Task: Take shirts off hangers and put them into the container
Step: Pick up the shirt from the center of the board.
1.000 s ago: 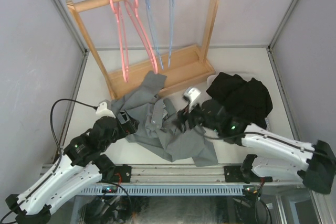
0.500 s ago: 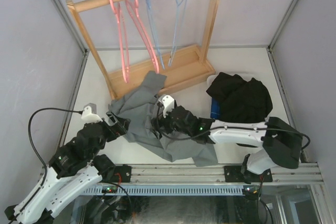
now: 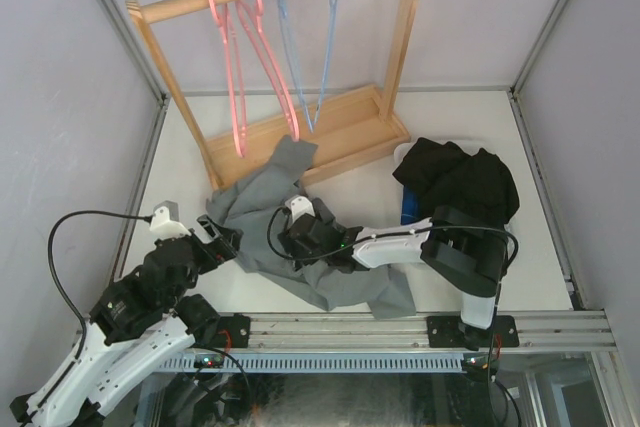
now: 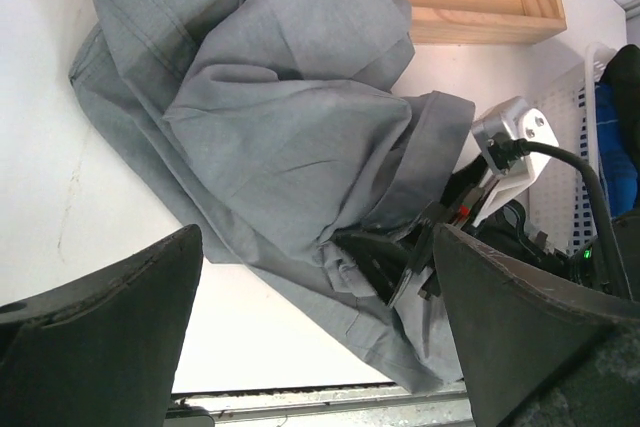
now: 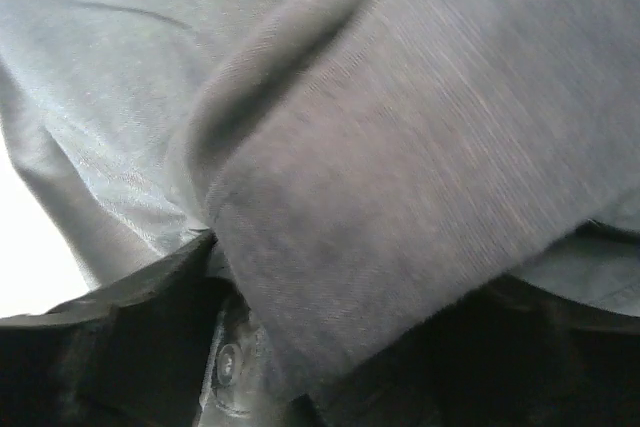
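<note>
The grey shirt [image 3: 330,267] lies crumpled on the table in front of the rack; it also fills most of the right wrist view. My right gripper [image 3: 283,244] is pushed into its folds, open, and a thick fold of grey cloth [image 5: 400,177] fills the gap between its fingers [image 5: 90,347]. My left gripper [image 3: 228,239] stands open and empty at the shirt's left edge [image 4: 318,247]. The black shirt [image 3: 465,187] is heaped in the white container [image 3: 401,154], with blue plaid [image 3: 408,209] showing under it. Pink hangers [image 3: 235,77] and light-blue hangers [image 3: 322,47] hang bare.
The wooden rack [image 3: 340,132] stands at the back, its base just beyond the grey shirt. The container's mesh wall [image 4: 565,167] lies beyond the right arm [image 3: 400,245]. Grey walls close in both sides. A metal rail [image 3: 330,327] runs along the near edge.
My right gripper has reached left across the grey shirt into its folds, its jaws opening wide and then narrowing. My left gripper has drawn back a little to the left. A blue hanger swung.
</note>
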`<control>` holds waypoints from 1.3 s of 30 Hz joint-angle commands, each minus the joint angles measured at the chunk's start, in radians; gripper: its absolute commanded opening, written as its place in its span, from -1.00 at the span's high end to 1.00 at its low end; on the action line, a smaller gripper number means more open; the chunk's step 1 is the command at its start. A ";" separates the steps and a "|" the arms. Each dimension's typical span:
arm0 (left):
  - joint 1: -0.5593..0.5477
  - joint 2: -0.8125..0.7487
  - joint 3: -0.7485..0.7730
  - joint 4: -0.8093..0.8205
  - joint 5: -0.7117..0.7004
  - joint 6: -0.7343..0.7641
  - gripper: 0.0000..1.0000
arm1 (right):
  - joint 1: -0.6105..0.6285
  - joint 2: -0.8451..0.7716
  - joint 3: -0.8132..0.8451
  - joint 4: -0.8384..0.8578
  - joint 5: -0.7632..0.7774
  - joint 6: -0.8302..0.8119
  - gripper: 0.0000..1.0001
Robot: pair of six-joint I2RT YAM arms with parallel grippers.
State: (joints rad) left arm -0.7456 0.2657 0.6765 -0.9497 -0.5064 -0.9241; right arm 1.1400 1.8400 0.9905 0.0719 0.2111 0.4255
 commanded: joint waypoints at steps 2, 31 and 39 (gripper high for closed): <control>0.005 0.009 0.047 -0.005 -0.034 0.011 -1.00 | 0.008 -0.033 -0.039 -0.148 0.176 0.026 0.07; 0.005 0.041 0.021 0.050 -0.019 0.043 -1.00 | -0.061 -1.186 0.151 0.072 0.759 -0.845 1.00; 0.004 0.038 0.022 0.049 -0.016 0.036 -1.00 | -0.336 -0.899 0.652 -0.222 0.589 -0.837 1.00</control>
State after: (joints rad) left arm -0.7456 0.3027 0.6765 -0.9440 -0.5201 -0.9012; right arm 0.8986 0.8349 1.4685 -0.0395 0.9039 -0.3618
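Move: The right hand is down in the crumpled grey shirt, its fingers around cloth but not yet shut; the shirt's middle lies about 3 cm to its right, level with it. The rack's wooden base is some 22 cm ahead and 4 cm to the right, and the container heaped with the black shirt about 35 cm to the right and 11 cm ahead. From the left hand, the grey shirt's middle is roughly 13 cm to the right, 2 cm ahead and 18 cm below. The right hand pinches shut on the grey shirt's cloth while still low, already drawing it several centimetres to the right. Keeping that grip, it then swings fast, steeply up and to the right, rising about 55 cm in all and travelling some 35 cm rightward from the middle of the board to the container's side, as the wrist tips the fingers up towards level and turns them clockwise. ##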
